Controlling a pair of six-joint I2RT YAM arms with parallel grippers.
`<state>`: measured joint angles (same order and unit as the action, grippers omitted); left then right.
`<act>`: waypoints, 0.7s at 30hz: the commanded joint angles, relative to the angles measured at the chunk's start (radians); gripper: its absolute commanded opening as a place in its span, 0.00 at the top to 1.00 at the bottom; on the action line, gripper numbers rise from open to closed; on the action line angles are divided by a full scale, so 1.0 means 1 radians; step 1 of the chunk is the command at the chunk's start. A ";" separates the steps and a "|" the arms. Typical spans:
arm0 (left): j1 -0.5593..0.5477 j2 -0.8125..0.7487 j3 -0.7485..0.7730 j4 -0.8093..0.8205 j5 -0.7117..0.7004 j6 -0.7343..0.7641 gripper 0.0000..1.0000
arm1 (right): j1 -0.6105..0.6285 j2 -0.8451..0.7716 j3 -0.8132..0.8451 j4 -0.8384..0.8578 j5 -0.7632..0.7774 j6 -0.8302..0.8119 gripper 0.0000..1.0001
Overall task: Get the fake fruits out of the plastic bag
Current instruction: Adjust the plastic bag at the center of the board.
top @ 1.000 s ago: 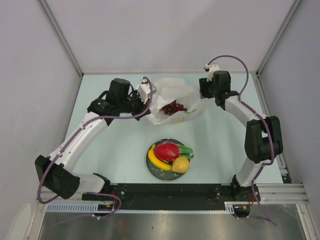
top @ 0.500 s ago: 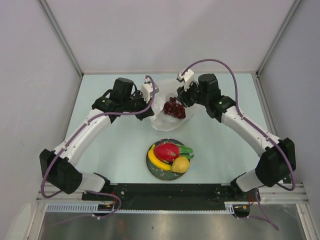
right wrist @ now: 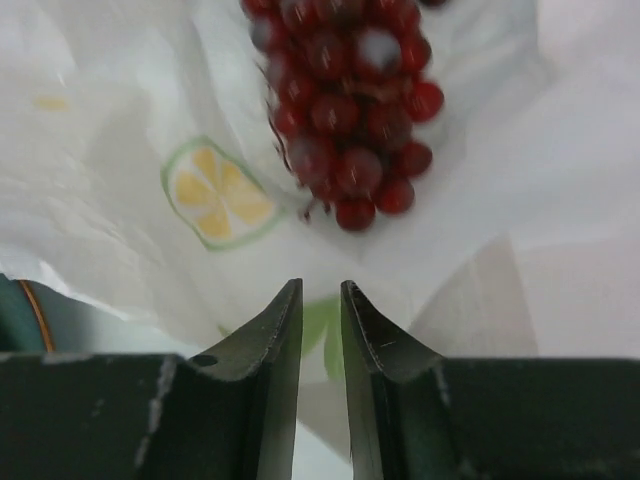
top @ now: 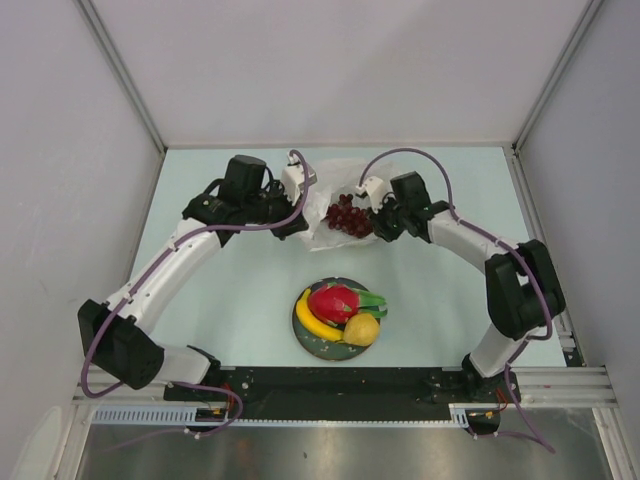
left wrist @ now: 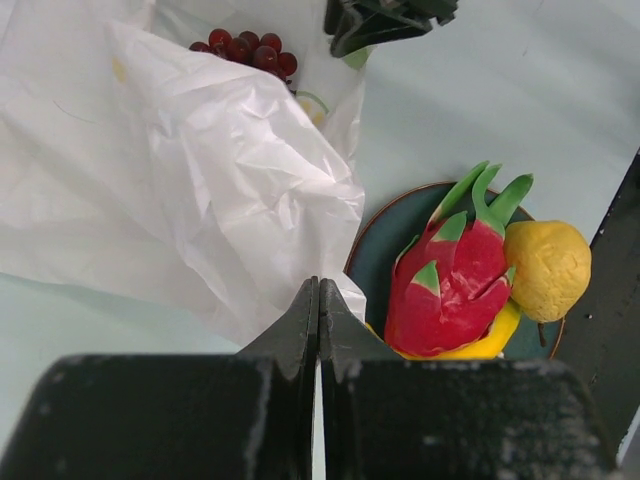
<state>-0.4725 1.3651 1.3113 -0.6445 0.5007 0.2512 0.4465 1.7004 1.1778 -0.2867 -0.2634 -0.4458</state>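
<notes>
The plastic bag (top: 322,228) is thin, white and crumpled, and lies at the back centre of the table. A dark red grape bunch (top: 348,217) rests in its open mouth. My left gripper (top: 300,225) is shut on the bag's left edge, and the film (left wrist: 180,170) meets its fingertips (left wrist: 318,285). My right gripper (right wrist: 321,285) sits at the bag's right side just beside the grapes (right wrist: 345,110). Its jaws stand a narrow gap apart with bag film showing between them. The dragon fruit (top: 335,301), banana (top: 314,323) and lemon (top: 362,330) lie on the plate.
The round dark plate (top: 306,338) sits in front of the bag near the table's front edge. A lemon-slice print (right wrist: 215,195) marks the bag. White walls enclose the table on the left, right and back. A black rail (top: 340,385) runs along the front.
My right arm swung in from the back right to the bag beside the grapes, and its jaws narrowed. The bag has bunched up narrower. My left gripper stayed shut on the bag.
</notes>
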 commanded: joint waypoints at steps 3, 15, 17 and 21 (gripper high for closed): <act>0.000 0.006 0.083 0.036 0.053 -0.039 1.00 | -0.026 -0.151 -0.115 -0.040 0.001 -0.064 0.75; -0.021 0.082 0.100 0.022 0.067 -0.041 1.00 | 0.014 -0.228 -0.161 0.027 -0.023 -0.022 0.73; -0.025 0.072 0.095 0.025 0.064 -0.040 1.00 | -0.002 -0.243 -0.132 0.037 -0.084 0.002 0.73; -0.026 0.077 0.095 0.016 0.067 -0.032 1.00 | 0.012 -0.236 -0.125 0.108 -0.093 0.044 0.72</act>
<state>-0.4904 1.4658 1.3846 -0.6449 0.5529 0.2256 0.4515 1.4906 1.0039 -0.2893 -0.3103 -0.4541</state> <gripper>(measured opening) 0.005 0.275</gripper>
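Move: The near edge of the plastic bag lies about 6 cm left of the right hand, level fore-and-aft and some 6 cm below. The grapes sit about 5 cm ahead and 8 cm left of that hand, and the dragon fruit about 14 cm back and 9 cm left. From the left hand, the bag's near edge is roughly 6 cm ahead, 8 cm right and 20 cm below. Right hand draws back 5 cm past the bag's edge, dips, rises; left, still gripping bag, shifts 2 cm right. ##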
